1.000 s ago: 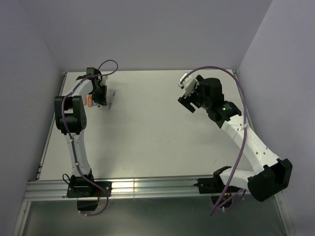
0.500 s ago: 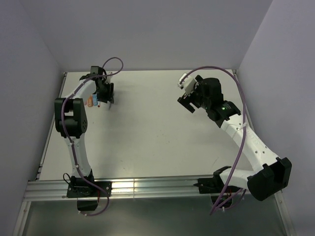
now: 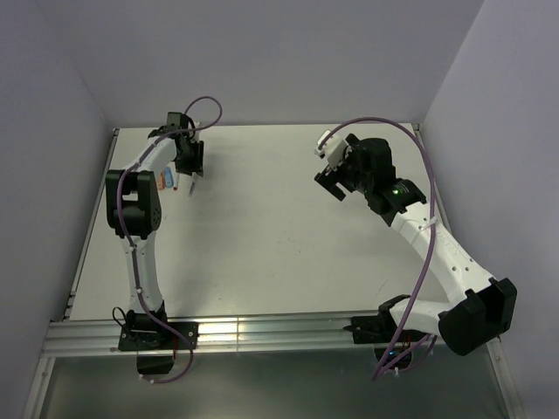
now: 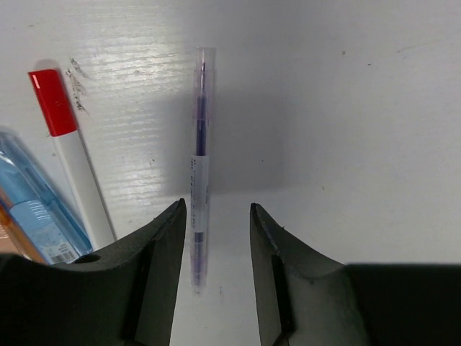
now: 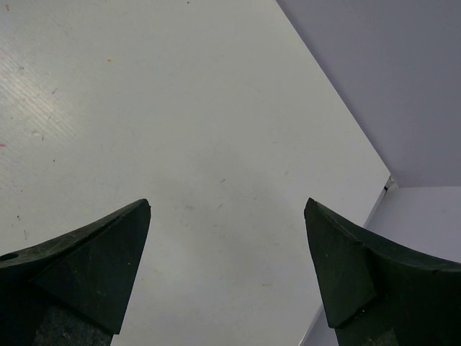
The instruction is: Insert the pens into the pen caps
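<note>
A thin clear pen with a purple core [image 4: 200, 144] lies flat on the white table, its near end between the fingers of my left gripper [image 4: 216, 207], close to the left finger. The jaws stand partly open and do not clamp it. To its left lies a white pen [image 4: 81, 191] wearing a red pen cap [image 4: 52, 101], then a blue pen [image 4: 32, 205] at the frame edge. From above, my left gripper [image 3: 189, 166] hovers at the far left beside the blue pen [image 3: 166, 178]. My right gripper [image 5: 227, 204] is wide open over bare table.
An orange sliver [image 4: 10, 241] shows under the blue pen. The table [image 3: 279, 244] is walled on the left, back and right. My right gripper [image 3: 330, 182] hangs raised at the far right, and the table's right edge [image 5: 378, 205] runs close to it.
My left gripper opened from nearly shut and shifted slightly toward the back; the thin pen now lies on the table. The right arm has not moved.
</note>
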Motion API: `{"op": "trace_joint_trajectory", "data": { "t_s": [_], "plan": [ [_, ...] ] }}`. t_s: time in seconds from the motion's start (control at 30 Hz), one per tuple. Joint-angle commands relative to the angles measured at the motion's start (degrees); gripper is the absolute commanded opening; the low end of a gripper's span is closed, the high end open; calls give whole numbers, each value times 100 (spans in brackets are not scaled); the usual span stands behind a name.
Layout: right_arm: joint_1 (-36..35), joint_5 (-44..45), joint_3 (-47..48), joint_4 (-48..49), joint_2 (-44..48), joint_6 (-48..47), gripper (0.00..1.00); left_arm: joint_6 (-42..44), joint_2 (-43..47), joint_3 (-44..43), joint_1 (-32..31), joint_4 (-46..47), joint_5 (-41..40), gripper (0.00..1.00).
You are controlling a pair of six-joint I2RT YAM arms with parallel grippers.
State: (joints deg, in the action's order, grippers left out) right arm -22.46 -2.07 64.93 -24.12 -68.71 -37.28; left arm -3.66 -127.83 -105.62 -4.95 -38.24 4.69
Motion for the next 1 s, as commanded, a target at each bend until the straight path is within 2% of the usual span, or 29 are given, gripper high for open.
{"op": "trace_joint_trajectory", "data": {
  "t_s": [0.0,0.13,0.33,0.5,0.63,0.73,0.77,0.97],
  "plan": [
    [13,-13,257,56,41,36,95,-38,-84,-222,-15,106,67,45],
    [22,-13,170,56,85,1,95,-73,-119,-152,-15,185,23,45],
    [13,-31,126,65,130,10,95,-91,-356,-222,-23,220,-12,41],
    [13,13,152,65,112,-34,95,6,-488,-187,-76,326,-170,32],
    [13,-13,204,65,68,-17,95,-12,-541,-248,-85,396,-354,20],
    [13,-22,257,65,50,27,95,41,-699,-423,-85,344,-442,18],
    [13,-31,275,57,42,54,95,76,-769,-476,-85,282,-764,18],
    [13,-84,275,65,24,63,94,269,-1007,-591,-24,370,-1312,17]
  ]
}}
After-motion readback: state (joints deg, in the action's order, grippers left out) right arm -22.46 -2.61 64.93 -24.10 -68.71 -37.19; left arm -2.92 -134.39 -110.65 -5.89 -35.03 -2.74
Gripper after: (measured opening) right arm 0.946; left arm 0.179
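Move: The clear pen lies lengthwise under the left hand, its middle about 1 cm ahead, 1 cm left and 2 cm below the partly open fingers. At the same height, the red-capped marker is about 1 cm ahead and 7 cm left of the hand. The blue highlighter lies level with the hand and 10 cm left; the orange highlighter is 1 cm back and 13 cm left. From the right hand, the pen is roughly 16 cm ahead, 46 cm left and 23 cm below. The left fingers close from about half open and pinch the clear pen at its label, after the hand sinks some 2 cm onto it. As the grip shuts, the hand slides forward about 3 cm and slightly left at that low height, dragging the pen along while the wrist rolls a few degrees, left side rising. ##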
